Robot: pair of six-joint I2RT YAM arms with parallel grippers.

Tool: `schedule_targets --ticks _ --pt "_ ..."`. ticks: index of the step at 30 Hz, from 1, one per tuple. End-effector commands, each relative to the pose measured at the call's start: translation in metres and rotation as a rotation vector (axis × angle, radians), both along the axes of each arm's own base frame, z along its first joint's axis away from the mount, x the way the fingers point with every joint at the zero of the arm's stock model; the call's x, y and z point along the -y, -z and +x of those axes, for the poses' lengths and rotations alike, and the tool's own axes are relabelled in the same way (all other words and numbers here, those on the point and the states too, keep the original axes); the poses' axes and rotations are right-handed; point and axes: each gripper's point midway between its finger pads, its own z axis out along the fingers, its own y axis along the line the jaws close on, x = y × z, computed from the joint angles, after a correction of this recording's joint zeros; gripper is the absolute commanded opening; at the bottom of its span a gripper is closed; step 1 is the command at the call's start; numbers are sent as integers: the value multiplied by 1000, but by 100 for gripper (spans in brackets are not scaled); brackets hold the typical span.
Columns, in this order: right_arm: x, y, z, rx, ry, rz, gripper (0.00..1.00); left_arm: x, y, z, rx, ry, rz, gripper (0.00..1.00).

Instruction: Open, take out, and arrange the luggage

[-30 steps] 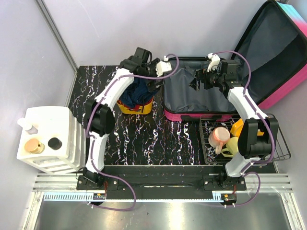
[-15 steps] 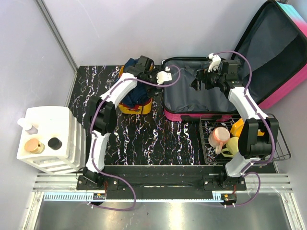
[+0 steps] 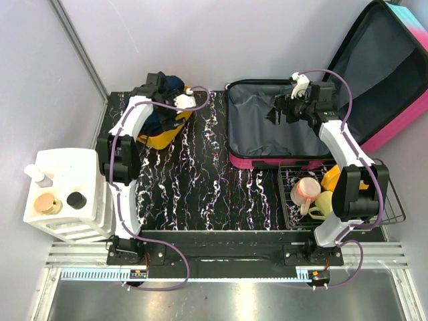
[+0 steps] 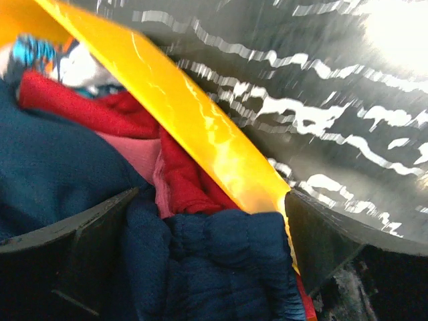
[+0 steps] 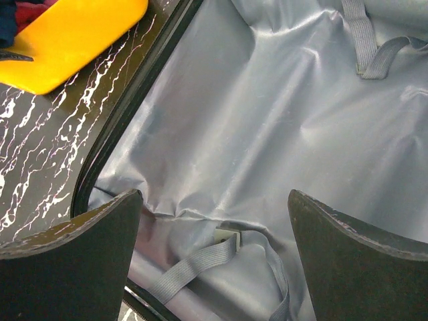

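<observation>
The luggage (image 3: 267,137) lies open at the back right of the table, its grey lining (image 5: 281,114) bare except for loose straps (image 5: 194,264). Its lid (image 3: 391,73) leans back to the right. My right gripper (image 3: 273,115) hangs open over the left part of the lining (image 5: 214,200), with nothing between its fingers. My left gripper (image 3: 165,112) is at the orange bin (image 3: 155,139) at the back left. Its jaws stand wide (image 4: 210,197) astride the bin's wall (image 4: 200,127) and a navy quilted garment (image 4: 221,267) that fills the gap between them.
Red and pink clothes (image 4: 100,110) lie in the bin under the navy garment. A wire basket (image 3: 396,208) with cups stands at the front right. A white drawer unit (image 3: 73,200) with small bottles on top sits at the front left.
My left arm has swung left, away from the luggage's edge, and the orange bin has slid left with it. The right arm has stayed still.
</observation>
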Motion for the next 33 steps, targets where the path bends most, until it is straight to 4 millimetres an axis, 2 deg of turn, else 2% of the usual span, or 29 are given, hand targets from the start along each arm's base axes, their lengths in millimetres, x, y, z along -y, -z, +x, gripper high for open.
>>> schedule_targets --ticks 1,2,3,4,5,8,9,11,12,14,18,20,23,24,29,33 --pt "-2 -27 11 71 -5 27 100 -74 11 10 -21 -135 151 94" --pt "-2 -26 12 68 -3 30 100 -81 11 13 -26 -161 153 94" --pt "-2 -27 13 68 -3 34 100 -92 4 21 -7 -202 144 94" --pt "-3 -26 13 65 -6 37 100 -96 11 23 -30 -253 129 94" --pt "-4 -27 13 66 -9 41 100 -99 10 25 -35 -279 118 94" --pt "-5 -28 15 66 -12 46 100 -83 -6 19 -41 -259 15 94" --pt "-5 -29 16 69 -12 46 100 -68 -18 10 -37 -226 -33 94" --pt "-6 -30 16 72 -14 45 100 -52 -35 9 10 -215 -86 94" --pt "-5 -29 16 71 -13 44 100 -40 -45 2 11 -217 -128 94" --pt "-5 -29 17 71 -15 45 100 -32 -50 3 15 -223 -147 92" --pt "-5 -30 17 74 -19 44 100 -29 -41 16 -46 -375 -172 83" --pt "-5 -31 16 79 -21 36 100 -31 -38 17 -76 -435 -182 76" --pt "-3 -31 14 83 -19 27 100 -29 -39 18 -87 -512 -227 72" --pt "-3 -31 13 82 -19 27 100 -30 -31 15 -101 -557 -217 72" --pt "-4 -28 11 76 -26 31 100 -43 -14 24 -105 -699 -183 66" --pt "-4 -29 11 81 -24 24 100 -46 7 19 -167 -768 -172 57"
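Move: Just left of the left hand lies the yellow basket, its middle about 8 cm left, 3 cm ahead and 5 cm below, with its right-hand rim already at the fingers. The navy clothes heaped in it centre some 10 cm left and 6 cm ahead. The open suitcase's middle is roughly 39 cm to the hand's right, level fore and aft. From the right hand the basket is about 48 cm left and 14 cm lower. Pushing on leftward about 8 cm and slightly forward against the basket's right rim, the left hand then backs off some 5 cm to the right while rising, and finally dips back down and a little left. Over this it turns about 35 degrees counter-clockwise; the wide-open fingers close partway astride the rim, one over the clothes, one outside, not yet pinching. ##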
